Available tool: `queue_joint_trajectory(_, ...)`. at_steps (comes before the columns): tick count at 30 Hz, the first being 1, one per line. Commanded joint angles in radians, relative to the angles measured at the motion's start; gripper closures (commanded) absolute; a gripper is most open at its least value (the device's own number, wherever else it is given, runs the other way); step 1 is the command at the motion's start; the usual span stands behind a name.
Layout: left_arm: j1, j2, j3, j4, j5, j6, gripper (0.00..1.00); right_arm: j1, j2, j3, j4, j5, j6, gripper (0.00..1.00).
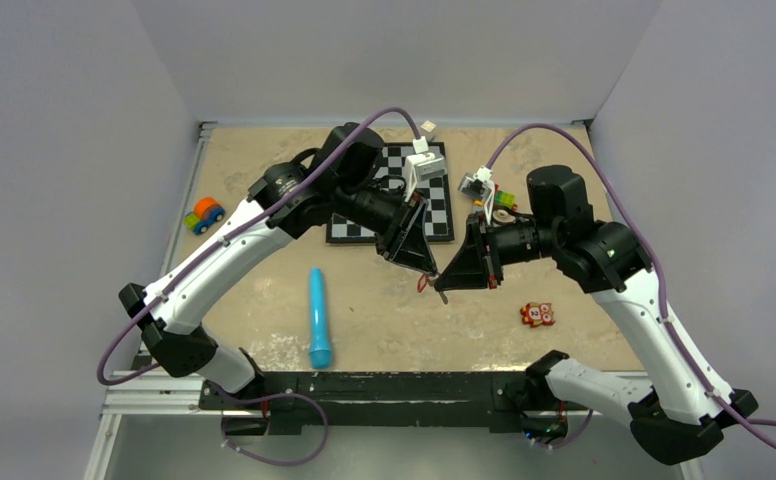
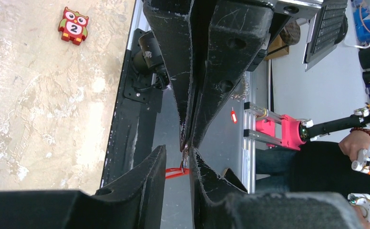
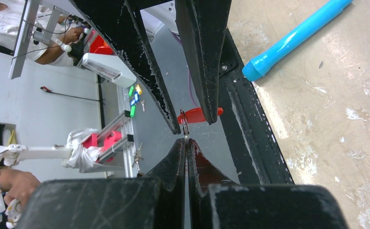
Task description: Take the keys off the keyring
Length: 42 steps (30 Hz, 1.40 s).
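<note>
Both grippers meet in mid-air over the table's middle. The keyring's red tag [image 1: 422,284] hangs at their tips. My right gripper [image 1: 446,287] [image 3: 186,140] is shut on a thin metal piece at the top of the tag. Edge-on, I cannot tell whether that piece is the ring or a key. In the left wrist view my left gripper [image 2: 177,150] has its jaws apart. The tag [image 2: 176,171] hangs edge-on across that gap, and the metal piece [image 2: 185,156] lies against one finger. From the right wrist the tag [image 3: 197,114] runs past the left gripper's lower finger [image 3: 210,95].
A blue cylinder [image 1: 319,318] lies near the front left. An orange owl toy marked 2 [image 1: 537,315] sits at the right. The chessboard [image 1: 439,190] lies at the back, a toy car [image 1: 204,215] at far left, and small toys [image 1: 502,200] at back right.
</note>
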Motion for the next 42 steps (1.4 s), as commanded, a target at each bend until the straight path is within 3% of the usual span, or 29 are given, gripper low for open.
queue_joint_trajectory(1, -0.005, -0.001, 0.038, 0.021, 0.007, 0.002, 0.72, 0.004, -0.009, 0.026, 0.03, -0.009, -0.008, 1.0)
queue_joint_trajectory(7, -0.008, -0.001, 0.037, 0.022, 0.009, 0.002, 0.75, 0.004, -0.01, 0.023, 0.029, -0.009, -0.007, 1.0)
queue_joint_trajectory(20, -0.011, -0.004, 0.037, 0.021, 0.007, -0.003, 1.0, 0.004, -0.013, 0.023, 0.036, -0.001, -0.003, 1.0)
queue_joint_trajectory(29, -0.011, -0.033, 0.025, 0.027, -0.01, -0.018, 1.0, 0.003, -0.024, 0.019, 0.091, 0.021, 0.035, 0.98)
queue_joint_trajectory(31, -0.011, -0.042, 0.017, 0.032, -0.015, -0.023, 1.0, 0.004, -0.024, 0.025, 0.101, 0.027, 0.042, 0.88)
queue_joint_trajectory(35, -0.011, -0.071, -0.014, 0.07, -0.02, -0.056, 1.0, 0.004, -0.024, 0.051, 0.108, 0.032, 0.048, 0.52)
queue_joint_trajectory(37, -0.011, -0.077, -0.018, 0.075, -0.022, -0.07, 1.0, 0.004, -0.029, 0.056, 0.127, 0.033, 0.053, 0.38)
queue_joint_trajectory(42, -0.011, -0.096, -0.018, 0.067, -0.046, -0.091, 1.0, 0.004, -0.03, 0.056, 0.194, 0.026, 0.095, 0.21)
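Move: My right hand already pinches the key, with the ring sticking out about 2 cm to the left of its hand point and 1 cm below. From my left hand, whose fingers are part open about it, the ring lies roughly 1 cm back, 1 cm to the right and 1 cm down. The red tag hangs some 2 cm back, 1 cm left and 3 cm below my left hand; the key sits about 3 cm back, 2 cm right and 2 cm below it. Holding both hands nearly still, I shut my left fingers from about a third open and pinch the ring. Only then does my right hand open wide and let go of the key, while both hands rise some 2 cm, the right also easing about 1 cm forward and the left drifting slightly back and to its left. ##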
